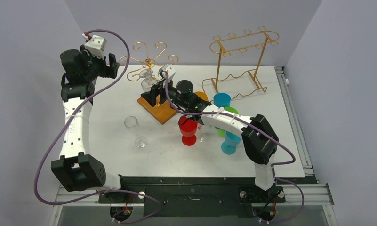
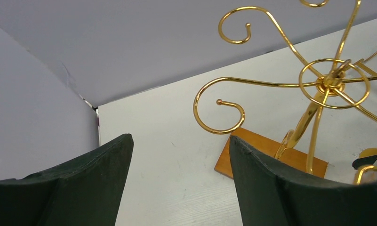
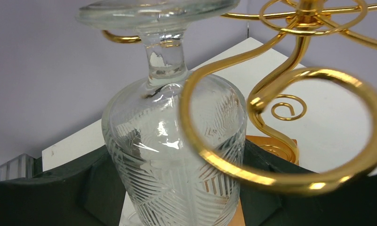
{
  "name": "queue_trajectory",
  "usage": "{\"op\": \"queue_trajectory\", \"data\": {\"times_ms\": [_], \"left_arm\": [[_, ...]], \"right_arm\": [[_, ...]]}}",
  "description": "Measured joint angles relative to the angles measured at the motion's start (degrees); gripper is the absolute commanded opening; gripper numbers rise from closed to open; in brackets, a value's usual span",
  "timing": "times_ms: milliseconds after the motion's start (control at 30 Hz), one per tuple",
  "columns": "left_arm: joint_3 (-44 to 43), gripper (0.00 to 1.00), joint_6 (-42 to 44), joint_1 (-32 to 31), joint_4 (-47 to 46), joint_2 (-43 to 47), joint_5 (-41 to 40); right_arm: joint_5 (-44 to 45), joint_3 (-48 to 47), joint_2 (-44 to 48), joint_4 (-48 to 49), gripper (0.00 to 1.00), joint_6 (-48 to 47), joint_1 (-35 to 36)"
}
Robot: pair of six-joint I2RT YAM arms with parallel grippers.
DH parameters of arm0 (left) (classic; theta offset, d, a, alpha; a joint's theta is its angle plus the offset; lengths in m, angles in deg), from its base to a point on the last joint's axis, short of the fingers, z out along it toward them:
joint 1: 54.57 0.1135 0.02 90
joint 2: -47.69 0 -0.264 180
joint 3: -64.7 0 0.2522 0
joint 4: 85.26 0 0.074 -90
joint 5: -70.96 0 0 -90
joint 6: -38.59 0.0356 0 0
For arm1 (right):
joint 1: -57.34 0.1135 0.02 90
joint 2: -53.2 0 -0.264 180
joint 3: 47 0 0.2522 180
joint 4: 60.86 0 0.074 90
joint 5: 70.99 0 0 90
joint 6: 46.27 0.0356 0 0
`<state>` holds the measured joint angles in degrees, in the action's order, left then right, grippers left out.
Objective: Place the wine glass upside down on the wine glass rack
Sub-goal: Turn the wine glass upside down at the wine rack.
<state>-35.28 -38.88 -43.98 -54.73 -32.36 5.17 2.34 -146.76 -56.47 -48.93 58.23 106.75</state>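
Note:
The wine glass rack point(image 1: 149, 60) is a gold wire tree with curled arms on a brown wooden base point(image 1: 158, 110). My right gripper point(image 1: 152, 92) is shut on a clear patterned wine glass point(image 1: 148, 78) and holds it upside down among the arms. In the right wrist view the gripper point(image 3: 177, 157) clasps the bowl point(image 3: 172, 155). The glass's foot point(image 3: 158, 8) is at the top, with a gold curl point(image 3: 116, 37) at the stem and another curl point(image 3: 280, 179) in front. My left gripper point(image 1: 115, 66) is open and empty, left of the rack. It also shows in the left wrist view point(image 2: 179, 141), with the rack point(image 2: 332, 84) to its right.
A second clear wine glass point(image 1: 134, 129) stands on the table in front of the base. A red goblet point(image 1: 188, 129), blue cups point(image 1: 221, 100) point(image 1: 230, 142), a green one and an orange one stand under my right arm. A taller rectangular gold frame rack point(image 1: 243, 56) stands at the back right.

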Motion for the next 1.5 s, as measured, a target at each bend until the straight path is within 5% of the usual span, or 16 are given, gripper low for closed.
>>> {"op": "queue_trajectory", "data": {"times_ms": [267, 500, 733, 1233, 1500], "left_arm": [[0.0, 0.67, -0.5, 0.2, -1.0, -3.8, 2.1], [0.0, 0.26, -3.3, 1.1, -2.9, -6.4, 9.4], [0.0, 0.33, -6.3, 1.2, -6.1, -8.3, 14.6], [6.7, 0.02, -11.0, 1.2, -13.9, -4.7, 18.7], [10.6, 0.01, -13.3, 1.2, -14.4, 0.7, 20.0]], "right_arm": [[1.0, -0.9, -1.2, 0.1, 0.01, 1.1, -0.5], [2.6, 2.3, -0.8, 2.1, 0.01, 1.4, -0.7], [3.4, 9.3, 4.5, 3.4, 0.01, 1.9, -2.2], [3.3, 14.4, 9.3, 3.1, 0.0, 2.7, -3.7], [3.3, 18.4, 12.2, 2.5, 0.0, 2.8, -1.0]]}}
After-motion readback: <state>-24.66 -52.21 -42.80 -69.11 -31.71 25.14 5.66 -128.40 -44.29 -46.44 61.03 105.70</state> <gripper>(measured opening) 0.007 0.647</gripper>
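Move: The right hand already holds the glass by its bowl, foot up. The rack's near right loop is about 4 cm ahead of it, 3 cm to its right and 5 cm higher; the near left loop is 4 cm ahead, 7 cm left and 5 cm higher, the rack's hub 10 cm ahead. The champagne flute stands roughly 10 cm back, 7 cm left and 18 cm below. From the left hand, the near right loop lies some 17 cm right, 3 cm back and slightly below. Still pinching the bowl, the right hand creeps forward a centimetre, then swings about 7 cm to its right and dips 2 cm, comes slightly back left and draws back and down, away from the near loops; its wrist hardly turns. The empty left hand noses forward, down and right beside the rack, then pulls back 4 cm, ending some 5 cm farther right, turning about 15 degrees clockwise as its fingers shut on nothing. ##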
